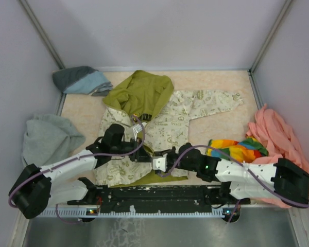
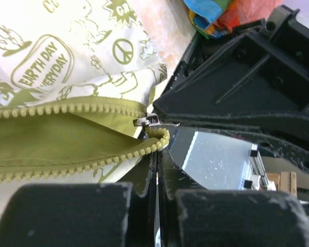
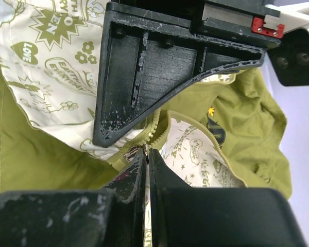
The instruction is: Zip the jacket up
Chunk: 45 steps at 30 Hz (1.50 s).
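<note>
The cream jacket (image 1: 170, 121) with olive prints lies flat mid-table, its olive hood (image 1: 139, 92) toward the back. Both grippers meet at the bottom of its front opening. My left gripper (image 1: 143, 153) (image 2: 158, 154) is shut on the lower end of the zipper strip, where the teeth (image 2: 67, 109) curl into the jaws. The two rows of teeth stand apart, showing olive lining. The metal slider (image 2: 147, 121) (image 3: 130, 154) sits at that bottom end. My right gripper (image 1: 153, 160) (image 3: 147, 153) is shut at the slider, pinching its pull tab, just under the left finger (image 3: 144, 77).
A grey sweatshirt (image 1: 49, 136) lies at the left edge and a blue-grey garment (image 1: 80, 80) at the back left. A peach-pink garment (image 1: 278, 136) and a rainbow cloth (image 1: 237, 149) lie at the right. Walls close in three sides; the arms' rail (image 1: 154, 195) runs along the near edge.
</note>
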### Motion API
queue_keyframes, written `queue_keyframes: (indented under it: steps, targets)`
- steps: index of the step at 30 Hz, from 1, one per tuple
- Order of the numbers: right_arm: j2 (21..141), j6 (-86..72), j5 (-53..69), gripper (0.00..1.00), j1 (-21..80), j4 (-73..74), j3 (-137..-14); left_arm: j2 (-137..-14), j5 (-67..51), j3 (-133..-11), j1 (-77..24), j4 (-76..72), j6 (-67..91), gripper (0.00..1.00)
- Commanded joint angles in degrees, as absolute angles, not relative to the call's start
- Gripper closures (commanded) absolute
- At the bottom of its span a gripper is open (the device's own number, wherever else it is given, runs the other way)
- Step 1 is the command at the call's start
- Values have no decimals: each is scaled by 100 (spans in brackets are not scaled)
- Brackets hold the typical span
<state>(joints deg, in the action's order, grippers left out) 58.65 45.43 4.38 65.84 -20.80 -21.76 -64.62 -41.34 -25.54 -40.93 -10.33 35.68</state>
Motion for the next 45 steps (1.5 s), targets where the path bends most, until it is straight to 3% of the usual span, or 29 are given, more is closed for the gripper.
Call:
queue_keyframes:
  steps: [1, 2, 5, 10, 13, 18, 26, 29, 33, 45]
  targets:
    - [6095, 4005, 168, 100, 6381, -1871, -3133, -6323, -3270, -3153, -4228, 639, 2877, 96]
    - [6160, 3820, 170, 100, 6379, -1716, -3252, -6225, -2830, -3296, -4220, 904, 2832, 89]
    - [6347, 3330, 204, 100, 6376, -1427, -3511, -5879, -1958, -3541, -4219, 1242, 2950, 81]
    - [6683, 2404, 141, 100, 6372, -1450, -3850, -5113, -905, -3623, -4219, 1631, 3980, 52]
    - [7010, 1964, 90, 100, 6368, -1245, -4226, -4432, -366, -3595, -4219, 1923, 4632, 45]
    - [7599, 1520, 100, 100, 6355, -749, -4927, -3273, 145, -3352, -4219, 2327, 5716, 44]
    - [7768, 1125, 216, 100, 6354, -1108, -4935, -2634, -44, -2905, -4220, 2744, 7047, 45]
    - [7739, 1052, 136, 100, 6361, -1180, -4892, -2600, -253, -2545, -4220, 2282, 7335, 47]
    - [7726, 914, 41, 100, 6354, -1256, -4826, -2845, -401, -2462, -4228, 1962, 7361, 57]
    - [7673, 645, 47, 100, 6355, -1400, -4712, -3112, -286, -1841, -4236, 702, 7784, 48]
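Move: The left hand pinches the bottom end of the jacket's zip, with the slider roughly 2 cm to its right and 1 cm ahead at the same height. The right hand grips the slider's pull, the slider about 1 cm left of its fingertips and 1 cm back. From the left hand, the chest badge is some 17 cm ahead and 5 cm left, and the olive back hem about 9 cm back, straight behind; both lie around 6 cm lower. Opening about halfway, the left hand lets go of the zip end, moves forward 5 cm, then sweeps up and left to some 10 cm higher, turning nearly 50 degrees counter-clockwise, and drops back down beside the slider with its fingers open. The right hand keeps its pinch on the pull and carries it 7 cm left, slightly forward and up, tipping about 35 degrees, then all but stops. ##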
